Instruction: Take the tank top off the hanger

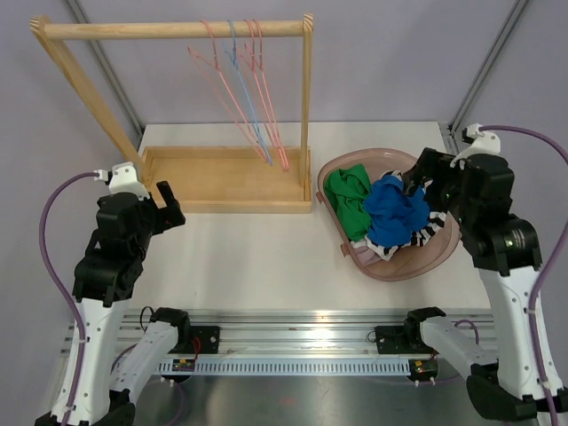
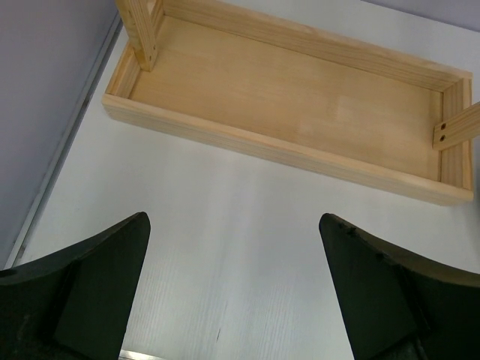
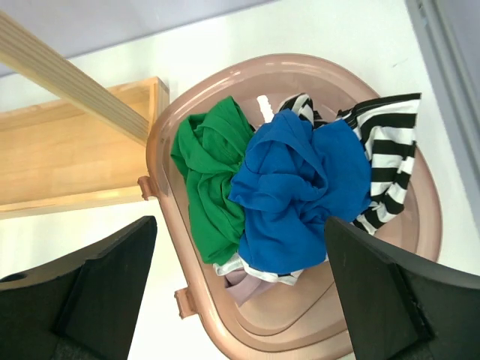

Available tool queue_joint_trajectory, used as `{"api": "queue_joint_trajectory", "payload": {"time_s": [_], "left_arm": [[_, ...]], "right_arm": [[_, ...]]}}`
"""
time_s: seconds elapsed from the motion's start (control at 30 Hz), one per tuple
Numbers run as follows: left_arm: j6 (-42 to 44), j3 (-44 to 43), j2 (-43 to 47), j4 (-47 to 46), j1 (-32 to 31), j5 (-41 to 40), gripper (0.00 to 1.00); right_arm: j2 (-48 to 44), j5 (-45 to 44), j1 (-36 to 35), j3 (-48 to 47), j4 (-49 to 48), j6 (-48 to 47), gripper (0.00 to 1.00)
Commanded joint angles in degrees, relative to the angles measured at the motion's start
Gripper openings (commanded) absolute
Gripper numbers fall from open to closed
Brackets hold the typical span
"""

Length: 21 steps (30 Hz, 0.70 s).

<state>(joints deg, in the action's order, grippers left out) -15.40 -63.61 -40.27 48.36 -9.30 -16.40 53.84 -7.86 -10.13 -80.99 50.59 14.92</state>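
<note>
Several thin pink and blue hangers (image 1: 253, 89) hang bare from the wooden rail (image 1: 177, 29). A blue tank top (image 3: 300, 187) lies crumpled on top of a clothes pile (image 1: 395, 211) in the pink basin (image 3: 202, 300). My right gripper (image 3: 240, 220) hovers open well above that pile, with nothing between its fingers. It sits at the basin's far right side in the top view (image 1: 417, 177). My left gripper (image 2: 234, 217) is open and empty over bare table, close in front of the rack's wooden base tray (image 2: 300, 97). The top view shows it (image 1: 169, 206) at that tray's left end.
A green garment (image 3: 214, 172) and a black-and-white striped one (image 3: 386, 142) share the basin (image 1: 390, 271) with the blue one. The rack's upright posts (image 1: 306, 106) stand in the base tray (image 1: 226, 177). White table (image 1: 257, 257) lies between the arms.
</note>
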Motion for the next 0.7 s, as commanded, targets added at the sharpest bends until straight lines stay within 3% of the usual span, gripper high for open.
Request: {"api": "queue_joint_trajectory", "payload": {"time_s": [0.0,0.2,0.37,0.67], "left_arm": [[1.1,-0.6,3.2,0.2,-0.5,0.9,0.99],[0.8,0.9,7.5,2.2,-1.3,-0.3,0.99],[0.4,2.6,10.2,2.0,-1.4,-0.2,0.99],[0.0,4.1,12.6,1.3,-1.4,2.5,0.99]], "right_arm": [[-3.3,-1.0,-0.3,-2.7,6.2,-3.3,0.99],[-8.2,-4.6,-0.3,-2.5,12.2,-4.6,1.00],[-16.6,-1.5,-0.3,4.3,8.4,-5.2,0.99],[-19.0,-1.0,-0.3,7.5,6.4,-4.5,1.00]]}}
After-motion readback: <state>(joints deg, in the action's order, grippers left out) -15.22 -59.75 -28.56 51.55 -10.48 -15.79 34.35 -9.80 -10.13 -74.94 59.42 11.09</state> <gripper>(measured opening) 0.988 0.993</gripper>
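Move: The blue tank top already lies in the basket, some 31 cm below the empty right hand, about 7 cm ahead and 1 cm to its left. Beside it in the basket, the green top is about 12 cm farther left and 3 cm farther out, and the striped top shows roughly 9 cm to its right and 1 cm farther out. From the left hand, the blue tank top lies about 56 cm to the right, 11 cm ahead and 25 cm lower. High above the basket, the right hand draws back about 9 cm towards its own base, away from the blue tank top and drifting a little right, rising slightly before sinking back to nearly its starting height and easing to a stop, its fingers wide open and tipping up some 5 degrees. The left hand also backs off, about 4 cm away from the rack's tray with a small rise and dip, its fingers likewise empty and wide open and tilting up slightly; neither hand touches anything. ##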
